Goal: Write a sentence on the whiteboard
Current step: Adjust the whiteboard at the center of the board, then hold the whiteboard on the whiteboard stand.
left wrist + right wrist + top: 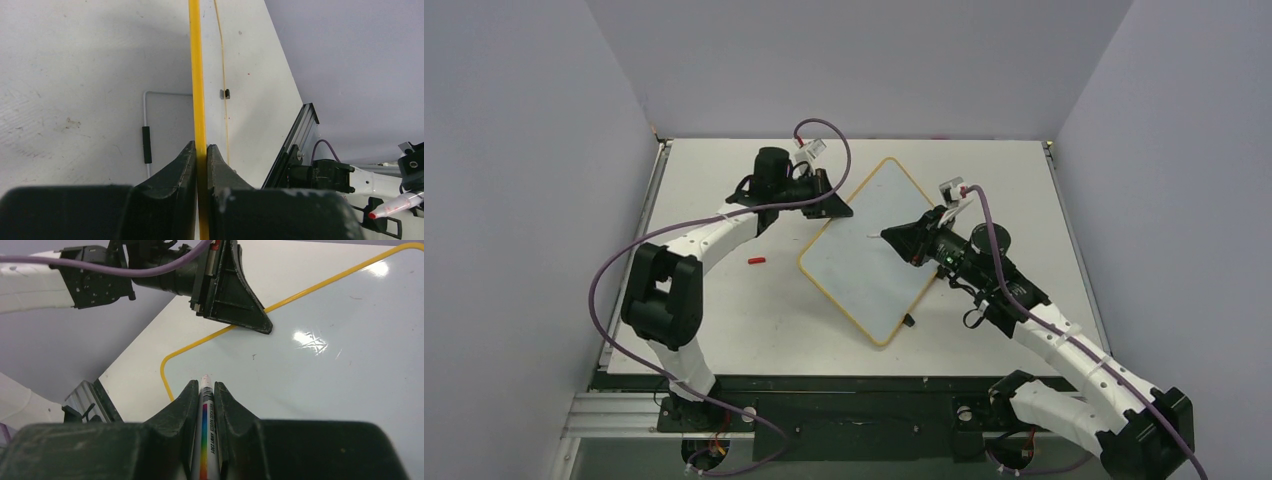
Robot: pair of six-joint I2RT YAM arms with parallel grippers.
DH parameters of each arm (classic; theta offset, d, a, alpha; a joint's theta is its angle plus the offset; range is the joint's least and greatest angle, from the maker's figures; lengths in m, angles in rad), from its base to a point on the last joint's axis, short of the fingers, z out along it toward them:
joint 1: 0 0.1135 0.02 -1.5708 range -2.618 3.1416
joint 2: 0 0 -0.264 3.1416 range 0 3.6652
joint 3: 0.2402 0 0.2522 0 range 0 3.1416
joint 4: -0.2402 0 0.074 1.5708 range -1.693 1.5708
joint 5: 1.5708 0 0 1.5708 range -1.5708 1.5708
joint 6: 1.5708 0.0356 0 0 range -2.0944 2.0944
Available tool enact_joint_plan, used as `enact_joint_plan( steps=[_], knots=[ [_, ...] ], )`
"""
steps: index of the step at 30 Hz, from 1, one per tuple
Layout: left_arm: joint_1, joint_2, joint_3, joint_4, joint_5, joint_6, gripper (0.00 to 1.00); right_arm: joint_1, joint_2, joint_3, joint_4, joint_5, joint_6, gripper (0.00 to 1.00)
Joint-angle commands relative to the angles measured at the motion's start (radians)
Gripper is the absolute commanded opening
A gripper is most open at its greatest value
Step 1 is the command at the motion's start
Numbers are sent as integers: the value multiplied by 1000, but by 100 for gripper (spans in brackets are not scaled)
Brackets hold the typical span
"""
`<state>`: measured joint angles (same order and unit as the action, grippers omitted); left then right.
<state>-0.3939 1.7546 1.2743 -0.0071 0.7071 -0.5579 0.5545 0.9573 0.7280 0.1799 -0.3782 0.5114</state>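
Note:
The whiteboard [869, 255], white with a thin orange-yellow frame, lies turned like a diamond in the middle of the table. My left gripper [844, 210] is shut on its upper left edge; in the left wrist view the yellow frame [196, 75] runs straight between the closed jaws of the left gripper [201, 147]. My right gripper [889, 235] is shut on a white marker [206, 410] with a rainbow stripe, its tip pointing out over the board surface [325, 365]. The right wrist view also shows the left gripper [267, 330] at the board's edge.
A small red cap [757, 260] lies on the table left of the board. A black clip [909, 321] sits on the board's lower right edge. In the left wrist view a wire loop with a black sleeve [146, 145] shows beside the frame. Grey walls enclose the table.

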Motion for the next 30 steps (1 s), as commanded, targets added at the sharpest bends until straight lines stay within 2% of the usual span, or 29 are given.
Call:
enact_joint_plan(
  steps=[1,13,14,15,16,18,20,30],
  knots=[
    [-15,34,107,19,52,85,0,48,-8,13,15,31,-91,0],
    [-39,91,186,-78,21,99,1,147,156,-4,223,-8,-98,0],
    [-39,90,187,-87,14,103,10,151,172,3,226,-8,-99,0],
    [-39,89,190,-107,0,107,14,151,176,6,226,-6,-99,0],
    [-39,88,193,-116,-16,119,25,151,184,10,227,-6,-99,0],
    [-36,85,192,-141,-34,130,37,154,184,8,231,-4,-98,0],
    [-34,80,189,-171,-50,140,43,153,179,2,233,1,-98,0],
    [16,20,112,-198,-22,141,44,153,156,2,204,-4,-103,0]
  ],
)
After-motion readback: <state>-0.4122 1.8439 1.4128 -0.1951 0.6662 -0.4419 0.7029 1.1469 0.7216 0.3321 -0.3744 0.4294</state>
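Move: The left fingers are already shut on the raised upper-left edge of the whiteboard, whose middle lies about 8 cm back, 8 cm right and 5 cm below them. The red cap is some 20 cm left of that hand, 6 cm back and about 15 cm down. The right hand, holding the marker, has the board's middle about 3 cm ahead and 14 cm below; the lower black clip lies roughly 7 cm back, 5 cm right and 22 cm below it. Keeping its pinch on the yellow edge, the left hand first pushes the whiteboard about 2 cm to the right and 1 cm forward, then opens to nearly half its range and sinks 2 cm while backing off some 1.5 cm to the left, the edge staying between the parted fingers. Meanwhile the right hand carries the still-held marker about 5.5 cm left and 3.5 cm down over the board, drawing back about 1 cm and turning some 10 degrees counter-clockwise, then holds still above the surface. ##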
